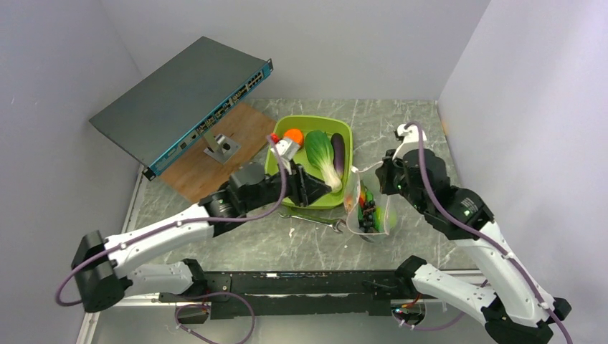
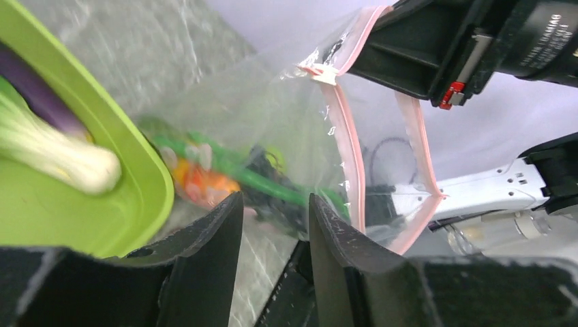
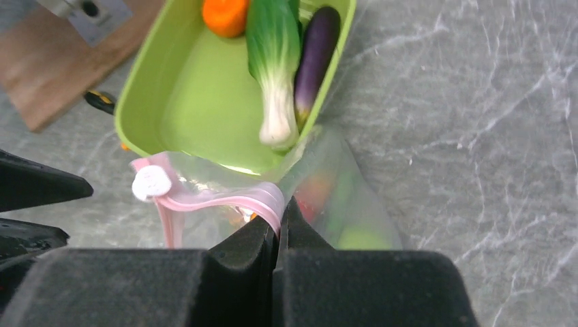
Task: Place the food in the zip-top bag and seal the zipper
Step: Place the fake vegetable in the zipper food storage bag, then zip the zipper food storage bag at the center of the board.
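The clear zip-top bag (image 1: 369, 211) hangs open right of the lime-green tub (image 1: 287, 136), with food inside: a cucumber (image 2: 252, 178), dark grapes, something red and a green fruit (image 3: 358, 238). My right gripper (image 3: 279, 216) is shut on the pink zipper (image 3: 225, 201) at the bag's mouth corner and holds it up. The white slider (image 3: 151, 182) sits at the strip's far end. My left gripper (image 2: 272, 204) is open and empty, just beside the bag's mouth. The orange (image 1: 292, 135), bok choy (image 1: 324, 154) and eggplant (image 1: 337, 150) lie in the tub.
A silver wrench (image 1: 315, 218) lies on the marble table in front of the tub. A wooden board (image 1: 215, 154) with a metal bracket and a tilted grey network switch (image 1: 179, 100) stand at the back left. White walls close both sides.
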Robot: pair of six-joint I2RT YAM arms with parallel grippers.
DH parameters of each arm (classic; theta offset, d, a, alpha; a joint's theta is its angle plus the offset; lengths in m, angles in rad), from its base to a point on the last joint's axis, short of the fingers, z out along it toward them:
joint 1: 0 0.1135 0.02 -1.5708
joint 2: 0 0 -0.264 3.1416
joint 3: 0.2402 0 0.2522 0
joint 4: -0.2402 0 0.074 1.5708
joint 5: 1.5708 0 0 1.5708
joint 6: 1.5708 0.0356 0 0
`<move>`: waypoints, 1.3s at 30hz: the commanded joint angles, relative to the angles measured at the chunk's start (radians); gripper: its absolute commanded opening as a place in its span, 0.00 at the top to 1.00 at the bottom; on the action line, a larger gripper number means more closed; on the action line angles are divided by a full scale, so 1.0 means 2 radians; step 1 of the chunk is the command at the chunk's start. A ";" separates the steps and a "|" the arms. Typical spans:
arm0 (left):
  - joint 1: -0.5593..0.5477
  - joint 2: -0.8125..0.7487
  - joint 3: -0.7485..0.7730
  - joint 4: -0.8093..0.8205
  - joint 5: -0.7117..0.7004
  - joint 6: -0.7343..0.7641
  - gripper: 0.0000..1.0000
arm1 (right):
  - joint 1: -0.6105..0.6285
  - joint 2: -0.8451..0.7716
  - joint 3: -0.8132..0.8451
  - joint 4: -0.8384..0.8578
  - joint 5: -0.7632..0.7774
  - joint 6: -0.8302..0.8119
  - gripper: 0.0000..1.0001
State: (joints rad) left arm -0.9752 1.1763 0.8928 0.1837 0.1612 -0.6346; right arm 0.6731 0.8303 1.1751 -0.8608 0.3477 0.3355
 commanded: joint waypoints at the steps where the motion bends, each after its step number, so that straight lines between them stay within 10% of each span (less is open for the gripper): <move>1: -0.002 -0.063 -0.029 0.079 -0.038 0.090 0.55 | 0.002 -0.002 0.072 -0.018 -0.044 -0.032 1.00; 10: -0.002 -0.158 -0.025 -0.008 -0.048 0.153 0.56 | 0.003 0.061 0.106 -0.008 -0.389 -0.092 1.00; 20: -0.003 -0.358 -0.080 -0.102 -0.171 0.188 0.53 | 0.078 0.120 0.075 0.149 -0.610 0.008 1.00; 29: -0.002 -0.418 -0.073 -0.194 -0.221 0.163 0.51 | 0.097 0.212 0.062 0.176 -0.627 0.006 1.00; 39: -0.002 -0.418 -0.125 -0.176 -0.204 0.165 0.46 | -0.015 0.326 0.039 0.112 -0.557 0.000 1.00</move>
State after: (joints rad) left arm -0.9768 0.3420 0.6876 -0.1982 -0.2638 -0.3119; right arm 0.6903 1.4708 1.2449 -0.5964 -0.8249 0.3443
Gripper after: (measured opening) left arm 0.490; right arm 0.007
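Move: The right fingers still pinch the rim of the filled zip-top bag, whose food hangs some 13 cm below them, 6 cm back and 3 cm left. Their goal, the clear table before the green tray, lies about 26 cm left, 14 cm back and 25 cm down; the tray's middle is about 20 cm left and 11 cm ahead, the wrench 17 cm left and 8 cm back. From the empty left hand the bag is about 12 cm to the right, level fore and aft, 10 cm lower. The right hand keeps its shut grip on the rim and swings the bag some 20 cm left, lifting slightly and drawing back about 14 cm while turning counter-clockwise some 70 degrees, then comes forward again, partly unwinds and sinks with its fingers tipping down near the tray's near edge. The left hand clears the way, rising while it goes about 20 cm left, turning counter-clockwise some 25 degrees and then sinking partway, its fingers staying half open and empty. ##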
